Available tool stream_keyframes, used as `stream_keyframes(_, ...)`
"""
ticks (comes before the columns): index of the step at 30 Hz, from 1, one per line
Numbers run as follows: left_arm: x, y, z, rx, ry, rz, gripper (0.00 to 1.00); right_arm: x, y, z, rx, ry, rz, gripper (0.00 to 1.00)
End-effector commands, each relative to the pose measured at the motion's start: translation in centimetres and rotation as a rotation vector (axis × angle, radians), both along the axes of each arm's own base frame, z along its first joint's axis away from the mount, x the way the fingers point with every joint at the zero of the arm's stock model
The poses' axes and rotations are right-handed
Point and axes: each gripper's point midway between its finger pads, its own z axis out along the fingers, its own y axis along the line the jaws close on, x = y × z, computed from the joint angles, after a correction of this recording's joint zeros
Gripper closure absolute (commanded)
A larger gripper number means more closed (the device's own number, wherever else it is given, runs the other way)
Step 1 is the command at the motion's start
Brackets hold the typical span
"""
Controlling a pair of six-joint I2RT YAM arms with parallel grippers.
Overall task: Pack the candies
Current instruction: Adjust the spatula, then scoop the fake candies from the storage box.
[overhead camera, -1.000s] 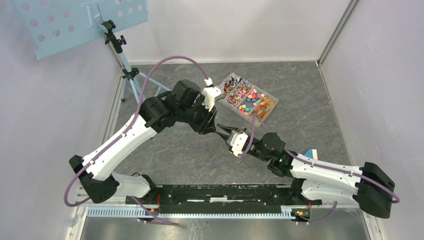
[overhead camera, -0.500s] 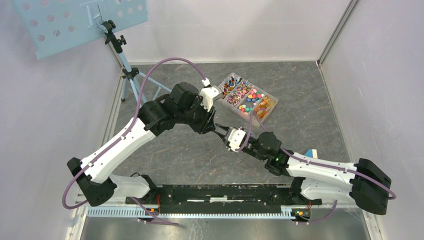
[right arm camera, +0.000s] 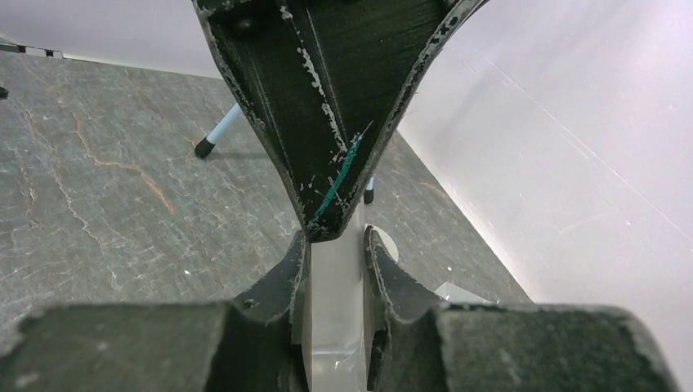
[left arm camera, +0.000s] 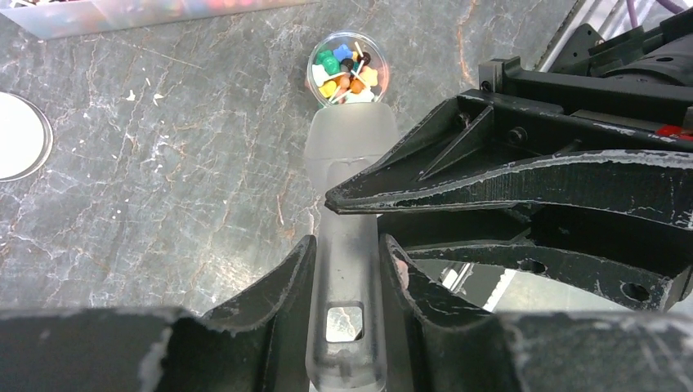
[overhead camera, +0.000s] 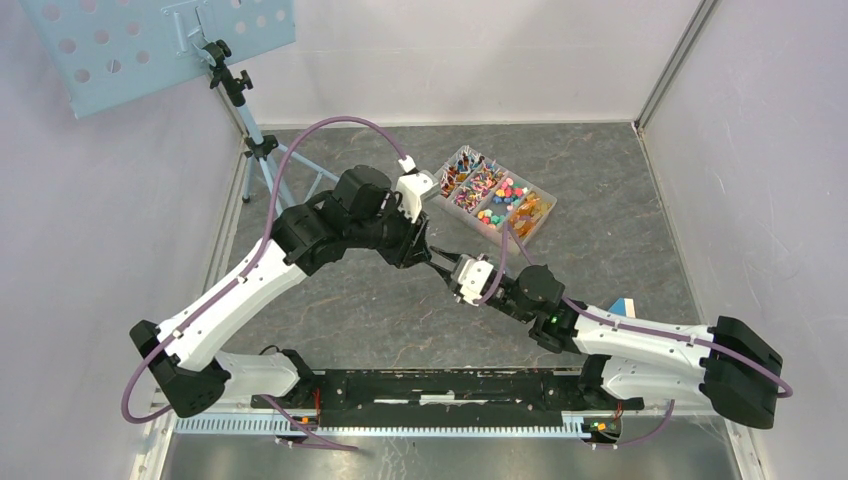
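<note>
A translucent scoop (left arm camera: 347,155) points at a small clear round cup (left arm camera: 344,69) heaped with multicoloured candies (left arm camera: 339,73). My left gripper (left arm camera: 347,241) is shut on the scoop's handle. The right gripper's black fingers (left arm camera: 490,175) reach in from the right, and their tip lies across that handle. In the right wrist view my right gripper (right arm camera: 335,235) is shut on the same translucent handle (right arm camera: 335,310), right below the left gripper's fingers (right arm camera: 327,122). From above, the left gripper (overhead camera: 432,257) and right gripper (overhead camera: 452,268) meet mid-table and hide the scoop and cup.
A divided clear tray (overhead camera: 497,197) full of sorted sweets sits behind the grippers. A grey round lid (left arm camera: 16,135) lies flat to the left of the cup. A tripod (overhead camera: 255,150) with a perforated blue plate (overhead camera: 150,40) stands at the back left. A small blue-white box (overhead camera: 622,307) lies by the right arm.
The right gripper has barely moved, and the two grippers still meet. The left arm has shifted slightly left. The right jaws have eased a little.
</note>
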Motion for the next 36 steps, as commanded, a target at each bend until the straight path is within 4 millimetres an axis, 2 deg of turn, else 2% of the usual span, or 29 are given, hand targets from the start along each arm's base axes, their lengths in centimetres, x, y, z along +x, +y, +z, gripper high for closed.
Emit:
stream_keyframes(1, -1.4, -0.6, 0.8, -0.071, 0.069, -0.017, 0.71, -0.6, -0.5, 4.9, 0.146, -0.088, 0.006, 1.00)
stream_keyframes(4, -1.3, -0.2, 0.7, -0.059, 0.073, -0.008, 0.94, -0.6, -0.6, 4.8, 0.139, -0.094, 0.003, 1.00)
stream_keyframes(5, -1.3, -0.2, 0.8, -0.062, 0.071, -0.007, 0.97, -0.6, -0.6, 4.7, 0.135, -0.093, 0.003, 1.00)
stream_keyframes(10, -0.1, 0.3, 1.3, -0.053, 0.029, 0.039, 0.98, -0.9, -0.9, 3.6, 0.117, -0.071, 0.007, 0.67)
stream_keyframes(12, 0.9, 0.6, 1.9, -0.045, -0.011, 0.076, 0.98, -1.1, -1.4, 2.7, 0.115, -0.044, 0.004, 0.47)
stream_keyframes(13, 1.5, 0.8, 2.0, -0.036, -0.028, 0.094, 0.98, -1.0, -1.9, 2.2, 0.115, -0.029, -0.010, 0.41)
stream_keyframes(18, 4.9, 1.2, 2.4, 0.026, -0.126, 0.188, 0.98, -0.4, -5.3, 1.3, 0.182, 0.055, -0.134, 0.19)
stream_keyframes(21, 7.7, 1.3, 2.6, 0.064, -0.211, 0.251, 0.98, 1.3, -7.7, 0.2, 0.180, 0.112, -0.286, 0.08)
stream_keyframes(23, 9.5, 1.1, 2.9, 0.077, -0.260, 0.271, 0.98, 3.3, -9.7, -0.9, 0.175, 0.175, -0.422, 0.03)
stream_keyframes(27, 12.5, 0.3, 3.6, 0.104, -0.334, 0.259, 0.98, 7.5, -14.1, -2.4, 0.254, 0.393, -0.632, 0.02)
stream_keyframes(32, 16.2, 0.0, 3.7, 0.145, -0.396, 0.276, 0.98, 10.6, -19.7, -4.6, 0.374, 0.551, -0.882, 0.02)
stream_keyframes(34, 17.5, -0.2, 3.5, 0.136, -0.407, 0.273, 0.98, 11.3, -20.8, -5.7, 0.401, 0.607, -0.932, 0.02)
stream_keyframes(36, 18.6, -0.6, 3.0, 0.119, -0.409, 0.252, 0.98, 12.1, -21.2, -6.9, 0.417, 0.681, -0.943, 0.02)
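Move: Between the two grippers the clear spatula is still pinched, the left at its handle and the right near its neck. From the left hand the candy box lies about 30 cm ahead, 23 cm to the right and 23 cm below; the jar of candies is some 8 cm ahead and 21 cm right, the round lid roughly 29 cm ahead and 6 cm left, both on the table. From the right hand the candy box is about 30 cm ahead and 17 cm right, the jar 8 cm ahead and 15 cm right. Opening wide, the right gripper lets go of the spatula's neck and slides off to its right, then forward and down towards the candy box's near corner, some 20 cm right in all, turning about 50 degrees clockwise and tipping down. Keeping its grip on the handle, the left hand carries the spatula about 15 cm forward towards the box's lollipop end, swinging slightly counter-clockwise and tilting its fingers up. ##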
